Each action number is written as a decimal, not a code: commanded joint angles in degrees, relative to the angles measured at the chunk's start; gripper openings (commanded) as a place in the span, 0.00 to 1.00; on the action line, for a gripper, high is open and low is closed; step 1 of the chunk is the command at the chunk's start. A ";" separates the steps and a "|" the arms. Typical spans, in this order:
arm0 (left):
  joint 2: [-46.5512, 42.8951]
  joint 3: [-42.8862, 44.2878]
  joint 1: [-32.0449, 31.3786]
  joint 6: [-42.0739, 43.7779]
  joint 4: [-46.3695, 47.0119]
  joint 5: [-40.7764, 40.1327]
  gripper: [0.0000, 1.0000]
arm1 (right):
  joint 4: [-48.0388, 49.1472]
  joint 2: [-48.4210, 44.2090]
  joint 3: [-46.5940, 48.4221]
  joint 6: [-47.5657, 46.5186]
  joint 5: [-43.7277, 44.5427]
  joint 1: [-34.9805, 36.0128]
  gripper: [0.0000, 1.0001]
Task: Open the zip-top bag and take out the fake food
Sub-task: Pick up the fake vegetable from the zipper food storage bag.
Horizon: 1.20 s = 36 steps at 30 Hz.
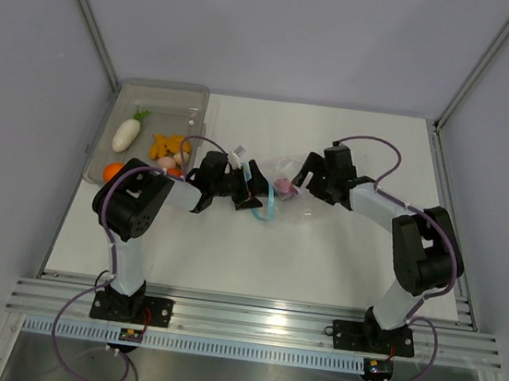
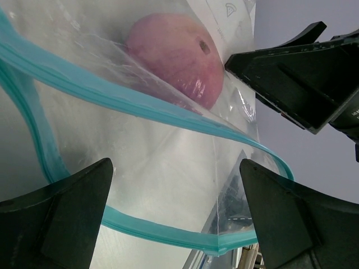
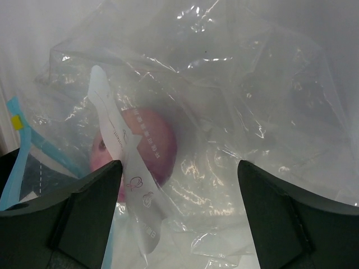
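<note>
The clear zip-top bag (image 1: pixel 292 204) lies mid-table between both grippers. Its light blue zip strip (image 2: pixel 146 106) gapes apart, so the mouth stands open. One piece of fake food, a purple onion (image 2: pixel 174 53), sits inside; it shows through the plastic in the right wrist view (image 3: pixel 154 143). My left gripper (image 2: pixel 175 168) is open at the bag's mouth, with the lower zip strip running between its fingers. My right gripper (image 3: pixel 179 168) is open, wide around the crinkled closed end of the bag (image 3: pixel 252 101). One of the right gripper's fingers (image 2: pixel 297 73) shows beyond the bag in the left wrist view.
A smoky-grey tray (image 1: pixel 165 87) stands at the back left. It holds a white radish (image 1: pixel 128 133), orange and yellow pieces (image 1: pixel 167 147), a pinkish egg (image 1: pixel 167 162) and an orange ball (image 1: pixel 113 171). A white label (image 3: pixel 120 145) hangs off the bag.
</note>
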 commanded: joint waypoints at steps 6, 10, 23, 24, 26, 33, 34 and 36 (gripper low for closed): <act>-0.75 1.58 0.18 1.97 0.45 -1.42 0.99 | 2.11 5.38 5.77 -0.02 0.09 2.52 0.90; -0.49 1.76 0.18 2.49 -0.25 -1.86 0.99 | 1.41 6.53 7.26 -1.07 0.62 3.75 0.89; -1.80 1.76 0.18 4.69 -4.81 -5.72 0.99 | 3.08 6.44 6.56 -2.39 1.50 3.93 0.37; -2.24 1.76 0.18 5.04 -5.43 -6.34 0.99 | 2.56 6.70 6.74 -2.56 -0.07 4.02 0.33; -3.03 1.24 0.18 5.92 -6.93 -7.48 0.99 | 2.29 6.62 6.65 -2.57 0.09 4.02 0.22; -5.85 0.27 0.18 6.89 -8.60 -13.20 0.99 | 5.36 3.81 2.09 -0.46 -0.52 4.28 0.00; -5.93 0.27 0.18 6.89 -8.60 -13.46 0.99 | 5.28 3.54 1.73 -0.37 -1.04 4.37 0.00; -5.76 0.53 0.18 6.97 -8.16 -13.73 0.99 | 7.38 3.02 1.12 -0.19 -1.40 4.98 0.00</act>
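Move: Some 3 cm to the right hand's left, about 1 cm ahead and 2 cm below lies the clear bag film just behind the pink-purple vegetable. The vegetable itself is about 5 cm left, 1 cm ahead and 2 cm below; the bag's blue-rimmed mouth is about 9 cm left, 1 cm back and 2 cm below. From the left hand, the vegetable lies about 7 cm right, 3 cm ahead and 2 cm down, with the mouth's rim about 3 cm right, 1 cm back and 1 cm down. Easing about 3 cm left and 1 cm forward with a slight sink, the right hand comes up behind the vegetable, shuts its wide-open fingers fully on the bag film there, then starts to draw back and down about 1 cm. The left hand, wide open at the mouth, sinks about 1 cm, then shifts about 2 cm left and a bit less forward, rolling and turning slightly counter-clockwise. ##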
